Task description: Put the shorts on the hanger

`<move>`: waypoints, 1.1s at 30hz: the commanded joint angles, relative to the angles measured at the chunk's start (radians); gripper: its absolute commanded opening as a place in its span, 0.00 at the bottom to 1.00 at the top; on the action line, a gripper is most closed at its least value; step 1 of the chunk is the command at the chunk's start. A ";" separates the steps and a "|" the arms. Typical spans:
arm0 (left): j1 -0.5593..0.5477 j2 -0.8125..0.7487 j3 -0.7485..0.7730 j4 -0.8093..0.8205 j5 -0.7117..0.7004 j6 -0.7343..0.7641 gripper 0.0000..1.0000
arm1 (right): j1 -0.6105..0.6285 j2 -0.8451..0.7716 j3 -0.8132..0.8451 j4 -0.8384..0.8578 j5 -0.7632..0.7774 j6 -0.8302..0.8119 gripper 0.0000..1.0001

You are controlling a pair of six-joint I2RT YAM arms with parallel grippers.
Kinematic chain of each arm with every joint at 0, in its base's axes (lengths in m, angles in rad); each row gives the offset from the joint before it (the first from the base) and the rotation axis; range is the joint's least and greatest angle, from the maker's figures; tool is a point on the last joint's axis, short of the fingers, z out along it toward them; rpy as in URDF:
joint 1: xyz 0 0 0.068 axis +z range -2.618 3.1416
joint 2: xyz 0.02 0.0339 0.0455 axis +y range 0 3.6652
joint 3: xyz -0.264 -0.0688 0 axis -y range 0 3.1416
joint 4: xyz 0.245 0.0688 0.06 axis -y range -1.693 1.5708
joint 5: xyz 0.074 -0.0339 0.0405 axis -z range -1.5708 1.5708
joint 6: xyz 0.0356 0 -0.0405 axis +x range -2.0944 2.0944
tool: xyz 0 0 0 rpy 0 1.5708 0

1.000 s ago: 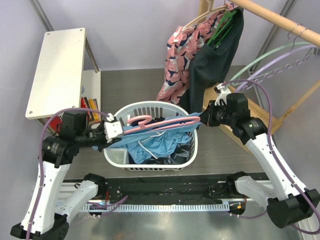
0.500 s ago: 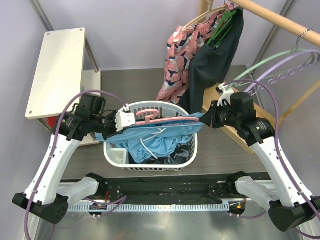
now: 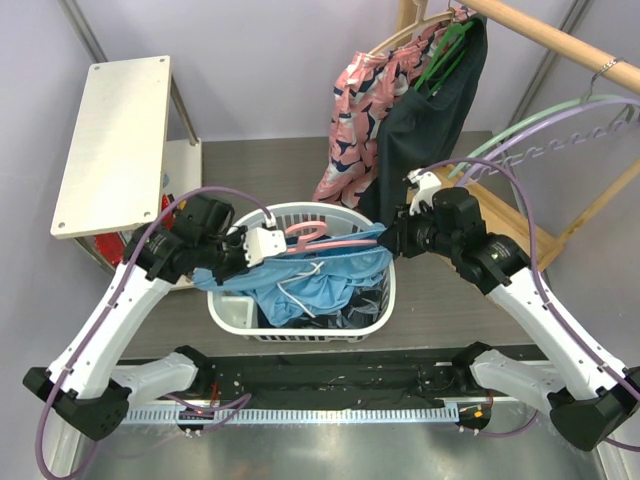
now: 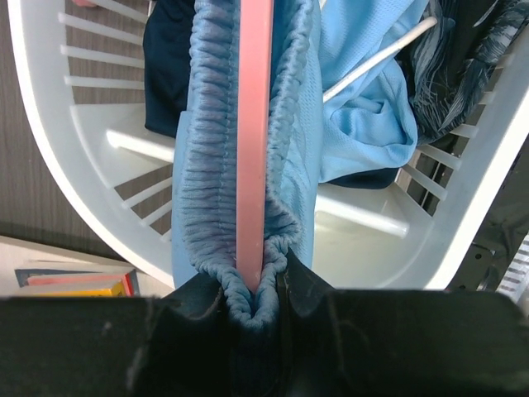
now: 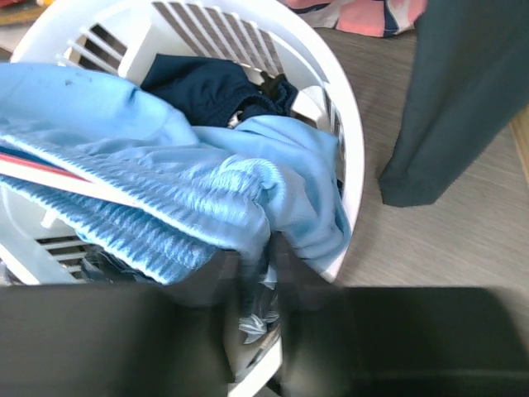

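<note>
The light blue shorts point(image 3: 310, 275) hang over the white laundry basket point(image 3: 385, 300), their waistband stretched along the pink hanger point(image 3: 320, 240). The white drawstring point(image 3: 300, 285) dangles below. My left gripper point(image 3: 262, 243) is shut on the waistband and the hanger's end; in the left wrist view the pink bar point(image 4: 254, 141) runs between folds of the gathered waistband point(image 4: 202, 174) into the jaws. My right gripper point(image 3: 397, 236) is opening on the other end of the shorts point(image 5: 248, 190), blurred in its own view.
The basket point(image 5: 347, 124) holds dark navy clothes point(image 5: 207, 87). A wooden rail point(image 3: 545, 35) at the back right carries a pink patterned garment point(image 3: 350, 110), a dark garment point(image 3: 425, 120) on a green hanger, and pale green and lavender hangers point(image 3: 560, 115). A white shelf point(image 3: 115, 130) stands left.
Both grippers have moved toward each other and slightly back, the left one to the right, the right one to the left. The shorts now sag more between them over the basket.
</note>
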 commanded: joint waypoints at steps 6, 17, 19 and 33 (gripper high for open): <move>-0.002 -0.126 -0.052 0.031 -0.005 -0.076 0.00 | 0.037 -0.010 0.024 0.134 -0.158 -0.025 0.71; 0.011 -0.164 -0.024 0.065 0.072 -0.103 0.00 | 0.169 0.024 0.087 0.182 -0.412 -0.204 0.82; 0.009 -0.166 -0.010 0.054 0.102 -0.103 0.00 | 0.212 0.019 0.085 0.179 -0.416 -0.300 0.83; 0.011 -0.126 0.065 0.011 0.242 -0.070 0.00 | 0.269 -0.016 0.242 -0.077 -0.271 -0.758 0.81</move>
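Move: The right hand, still pinching the right end of the blue shorts' waistband, has the pink hanger's right tip about 4 cm to its left and 1 cm back, at much its own height. The hanger's hook stands some 22 cm left, level fore and aft, and the basket's middle lies 23 cm left, 8 cm back and well below. For the left hand, gripping waistband and hanger together, that tip is about 35 cm right and 7 cm ahead. The right fingers let go of the waistband and spread wide. The right hand swings back and left about 8 cm each way, climbing gently, then rises more steeply to nearly 10 cm up, while the wrist turns some 45 degrees counter-clockwise until the fingers point mostly left along the hanger. The left hand keeps its pinch on band and hanger, easing back and a little up. ##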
